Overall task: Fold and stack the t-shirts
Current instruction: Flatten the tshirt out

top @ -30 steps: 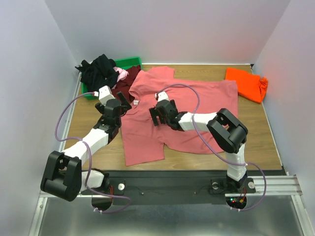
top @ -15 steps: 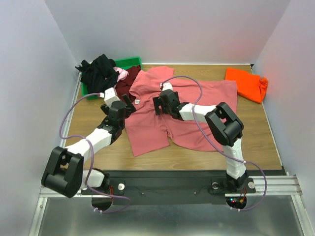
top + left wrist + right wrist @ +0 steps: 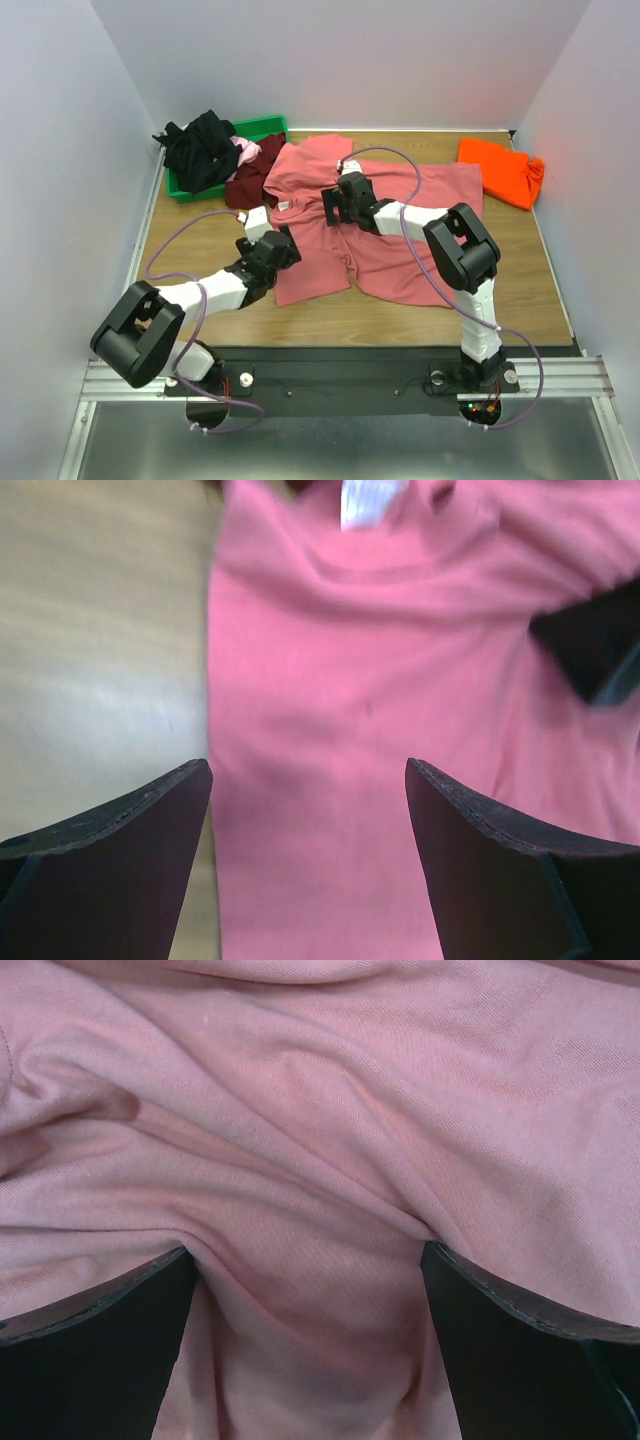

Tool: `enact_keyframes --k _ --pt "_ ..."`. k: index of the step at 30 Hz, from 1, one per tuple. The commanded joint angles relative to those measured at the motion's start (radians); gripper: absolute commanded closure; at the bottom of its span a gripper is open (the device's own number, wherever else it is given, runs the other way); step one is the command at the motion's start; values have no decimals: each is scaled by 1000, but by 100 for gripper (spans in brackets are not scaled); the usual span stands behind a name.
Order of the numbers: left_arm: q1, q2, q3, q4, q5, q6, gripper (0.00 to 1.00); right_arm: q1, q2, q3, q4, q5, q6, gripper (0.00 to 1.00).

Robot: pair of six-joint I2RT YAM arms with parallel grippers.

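Observation:
A salmon-pink t-shirt point(image 3: 420, 215) lies spread and wrinkled across the middle of the table, its white neck label point(image 3: 368, 498) near the collar. My left gripper point(image 3: 281, 246) hovers open over the shirt's left edge point(image 3: 300, 680), with cloth and bare wood between its fingers point(image 3: 150, 820). My right gripper point(image 3: 336, 201) is open and pressed down on the shirt below the collar, a ridge of fabric point(image 3: 300, 1290) bulging between its fingers point(image 3: 520, 1320). An orange t-shirt point(image 3: 500, 170) lies at the back right. Black point(image 3: 200, 150), maroon point(image 3: 250, 178) and light pink point(image 3: 243, 150) t-shirts are heaped at the back left.
A green bin point(image 3: 262, 127) stands at the back left, partly under the heap of shirts. White walls close in the table on the left, the right and the back. Bare wood point(image 3: 190, 240) shows left of the salmon shirt and along the near edge.
My right gripper has slid away from me and slightly right, dragging the salmon shirt's lower part up and to the right. My left gripper has swung right and nearer, onto the shirt's left edge.

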Motion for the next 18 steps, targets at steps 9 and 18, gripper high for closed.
enact_keyframes --k 9,18 --pt "-173 -4 -63 -230 -134 -301 10 -5 -171 -148 68 -128 28 0" --pt "-283 -10 -29 -399 -171 -474 11 -12 -385 -336 137 -111 25 0"
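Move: From my left hand the pink t-shirt's near-left corner lies about 16 cm back, 3 cm right and 7 cm down; its neck label is some 11 cm ahead and 5 cm right, and the maroon shirt about 21 cm ahead and 2 cm left. My right hand is down at the cloth, with a crease centred roughly 10 cm straight back and 1 cm lower; the same near-left corner lies about 30 cm back and 18 cm to its left. I draw my left hand back about 7 cm, sinking 5 cm early on and drifting a little right, with the open fingers tipping some 10 degrees further down, to come close over the t-shirt's near-left part. My open right hand lingers at the cloth, then pulls back about 6 cm over the crease and rises, its fingertips coming free. ##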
